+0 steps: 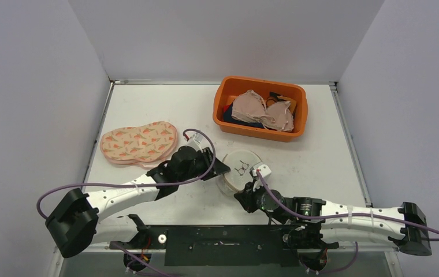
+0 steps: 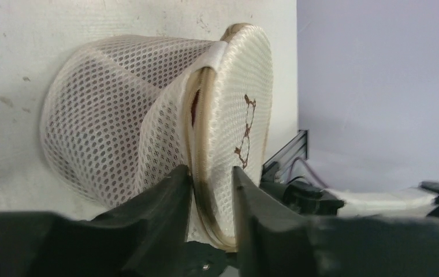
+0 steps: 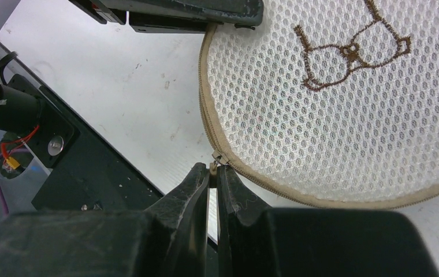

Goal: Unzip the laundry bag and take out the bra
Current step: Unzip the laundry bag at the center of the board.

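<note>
The laundry bag (image 1: 241, 163) is a round white mesh drum with a tan zipper round its rim and a brown bra outline stitched on its lid (image 3: 333, 115). In the left wrist view the bag (image 2: 107, 115) lies on its side. My left gripper (image 2: 212, 172) (image 1: 223, 168) stands a little open astride the zipped rim (image 2: 198, 133). A narrow slit in the rim shows something dark reddish (image 2: 194, 107); the bra is otherwise hidden inside. My right gripper (image 3: 213, 168) (image 1: 250, 186) is shut on the small tan zipper pull (image 3: 212, 167) at the bag's near edge.
An orange bin (image 1: 229, 92) at the back right holds beige and dark garments (image 1: 261, 109). Peach carrot-print pads (image 1: 139, 142) lie stacked at the left. The black base rail (image 1: 223, 242) runs along the near table edge, nearer me than my right gripper.
</note>
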Robot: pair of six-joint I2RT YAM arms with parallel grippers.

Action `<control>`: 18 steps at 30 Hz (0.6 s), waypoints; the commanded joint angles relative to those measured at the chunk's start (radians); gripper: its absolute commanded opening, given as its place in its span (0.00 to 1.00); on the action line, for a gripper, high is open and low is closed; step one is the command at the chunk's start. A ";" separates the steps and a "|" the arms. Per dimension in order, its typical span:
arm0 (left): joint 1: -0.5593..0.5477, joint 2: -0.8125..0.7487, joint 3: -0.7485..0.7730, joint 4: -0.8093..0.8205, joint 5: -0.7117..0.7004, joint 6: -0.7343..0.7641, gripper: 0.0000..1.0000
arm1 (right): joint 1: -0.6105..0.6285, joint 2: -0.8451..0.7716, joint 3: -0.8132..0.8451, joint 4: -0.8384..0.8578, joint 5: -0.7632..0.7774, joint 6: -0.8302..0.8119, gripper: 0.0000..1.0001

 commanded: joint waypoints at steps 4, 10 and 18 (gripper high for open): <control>-0.011 -0.160 -0.023 -0.098 -0.062 0.003 0.71 | 0.014 0.055 0.005 0.148 -0.015 -0.008 0.05; -0.126 -0.371 -0.118 -0.266 -0.236 -0.097 0.89 | 0.016 0.110 0.040 0.185 -0.039 -0.036 0.05; -0.295 -0.414 -0.176 -0.211 -0.378 -0.249 0.82 | 0.016 0.162 0.070 0.226 -0.054 -0.064 0.05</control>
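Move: The left fingers are still around the far-left part of the bag's rim; the zipper slider lies some 8 cm back towards the base and about 4 cm to their right, a couple of centimetres lower. The right hand keeps the slider's tab in its fingertips, with the slider barely 1 cm ahead and 1 cm left. From the left hand the embroidered lid's middle is level and about 6 cm right, the orange bin roughly 23 cm ahead, 14 cm right and 10 cm below. The left gripper opens almost fully, lets go of the bag's rim and comes back about 7 cm towards the base and 4 cm to the left, rising some 2.5 cm on the way and sinking again, until it stands open just left of the zipper slider. Meanwhile the shut right fingers keep their pinch on the slider's tab and carry it about 2.5 cm to the left, towards where the left hand is coming round, with hardly any turn of either wrist. ##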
